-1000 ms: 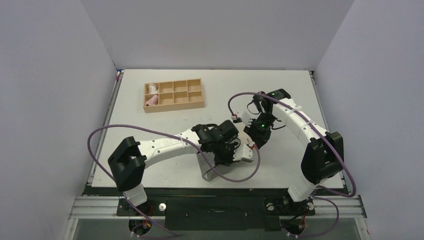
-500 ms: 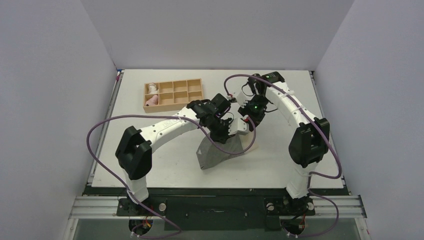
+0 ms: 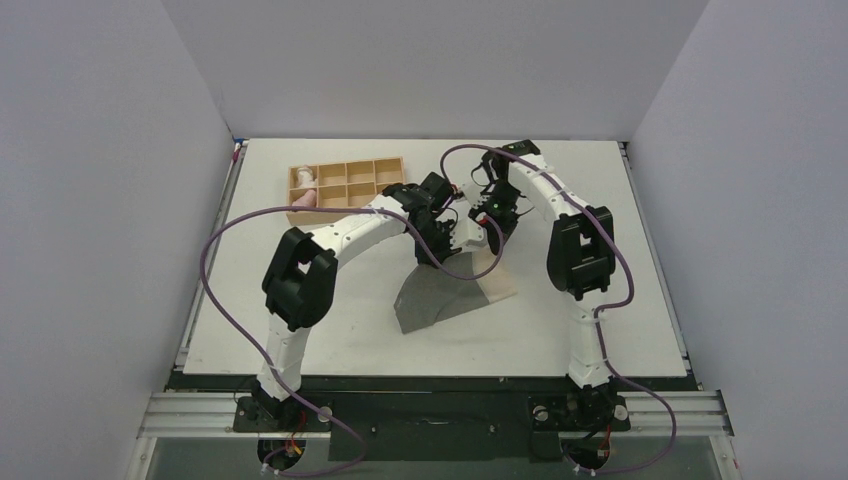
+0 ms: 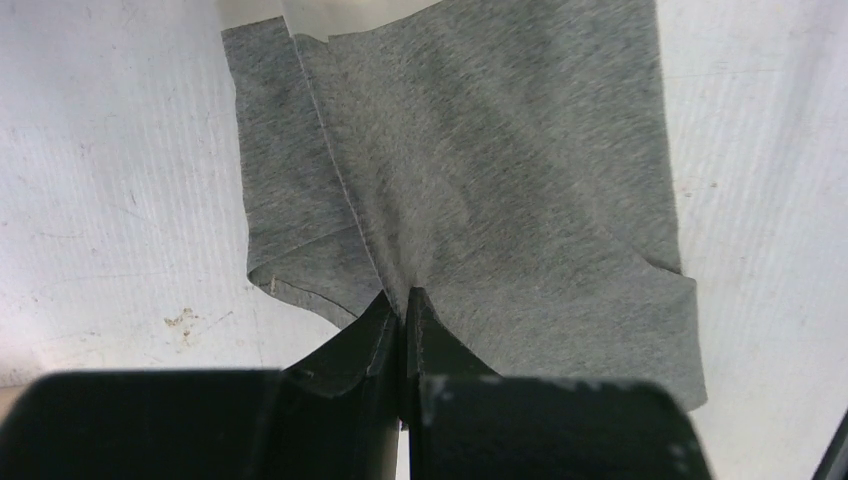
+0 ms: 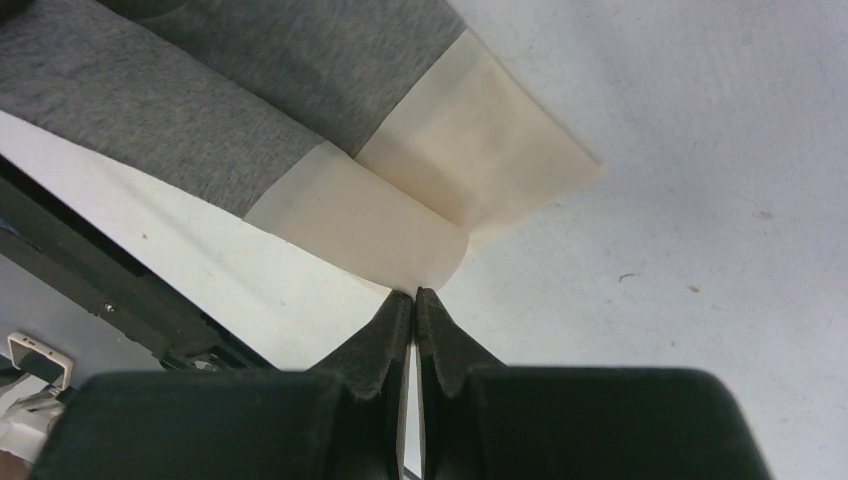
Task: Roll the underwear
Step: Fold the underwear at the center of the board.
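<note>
The underwear (image 3: 435, 295) is dark grey cloth with a pale beige strip (image 3: 497, 280) along its right edge, lying mid-table with its far edge lifted. In the left wrist view the grey fabric (image 4: 480, 170) stretches away from my left gripper (image 4: 405, 300), which is shut, pinching a fold of it. The right wrist view shows my right gripper (image 5: 414, 298) shut on the corner of the beige strip (image 5: 440, 190). From above, both grippers (image 3: 440, 245) (image 3: 492, 222) sit close together over the garment's far end.
A wooden divided tray (image 3: 346, 187) stands at the back left, with a pink cloth roll (image 3: 303, 200) and a white cloth roll (image 3: 303, 178) in its leftmost cells. Purple cables loop from both arms over the table (image 3: 300, 300).
Both grippers have carried the garment's held edge away from the near side toward the table's far middle. The cloth now trails behind them, more spread out.
</note>
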`<state>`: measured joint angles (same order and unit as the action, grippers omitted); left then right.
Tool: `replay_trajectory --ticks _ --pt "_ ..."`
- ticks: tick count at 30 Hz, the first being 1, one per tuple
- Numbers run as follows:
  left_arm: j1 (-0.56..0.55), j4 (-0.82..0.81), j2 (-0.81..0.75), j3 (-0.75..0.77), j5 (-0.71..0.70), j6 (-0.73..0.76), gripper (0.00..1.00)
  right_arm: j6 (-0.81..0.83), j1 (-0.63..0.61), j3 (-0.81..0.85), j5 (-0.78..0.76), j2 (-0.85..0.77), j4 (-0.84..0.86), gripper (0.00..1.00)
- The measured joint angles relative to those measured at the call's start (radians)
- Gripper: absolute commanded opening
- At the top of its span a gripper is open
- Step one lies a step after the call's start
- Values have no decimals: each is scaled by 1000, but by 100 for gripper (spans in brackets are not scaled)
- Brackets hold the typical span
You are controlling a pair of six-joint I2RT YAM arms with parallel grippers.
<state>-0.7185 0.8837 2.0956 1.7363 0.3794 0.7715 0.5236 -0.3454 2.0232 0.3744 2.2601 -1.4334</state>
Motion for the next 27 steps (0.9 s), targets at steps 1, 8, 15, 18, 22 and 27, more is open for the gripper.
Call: replay_trajectory --ticks 1,8,15,18,22,27 --pt "1 -6 10 1 -7 2 0 -4 0 7 -5 12 1 0" --pt "3 -63 51 5 -54 1 0 -33 0 21 -37 41 31 0" --pt "7 -136 57 4 -100 -13 1 -63 0 21 -72 42 66 0" --pt "7 -160 57 3 -115 -28 1 -69 0 21 -79 42 75 0" --pt "7 -184 57 2 -126 -47 0 -71 0 21 -87 42 78 0" --pt "7 -200 57 2 -142 -62 0 -72 1 21 -108 38 73 0"
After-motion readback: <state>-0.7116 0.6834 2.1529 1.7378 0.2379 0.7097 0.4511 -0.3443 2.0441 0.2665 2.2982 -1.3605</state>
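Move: Both hands still hold the lifted edge of the underwear, the left by its grey leg side, the right at the cream waistband. The lying layer's far leg corner is about 5 cm ahead of the left hand, 1 cm right and 4 cm below; its near-left corner lies some 12 cm back and 5 cm left. The divided box is roughly 15 cm ahead and 16 cm left. From the right hand, the far waistband corner is about 5 cm ahead, 2 cm right and 4 cm lower. Both hands keep their pinch, drawing the held edge forward and slightly down, left about 5 cm, right 2.5 cm. ##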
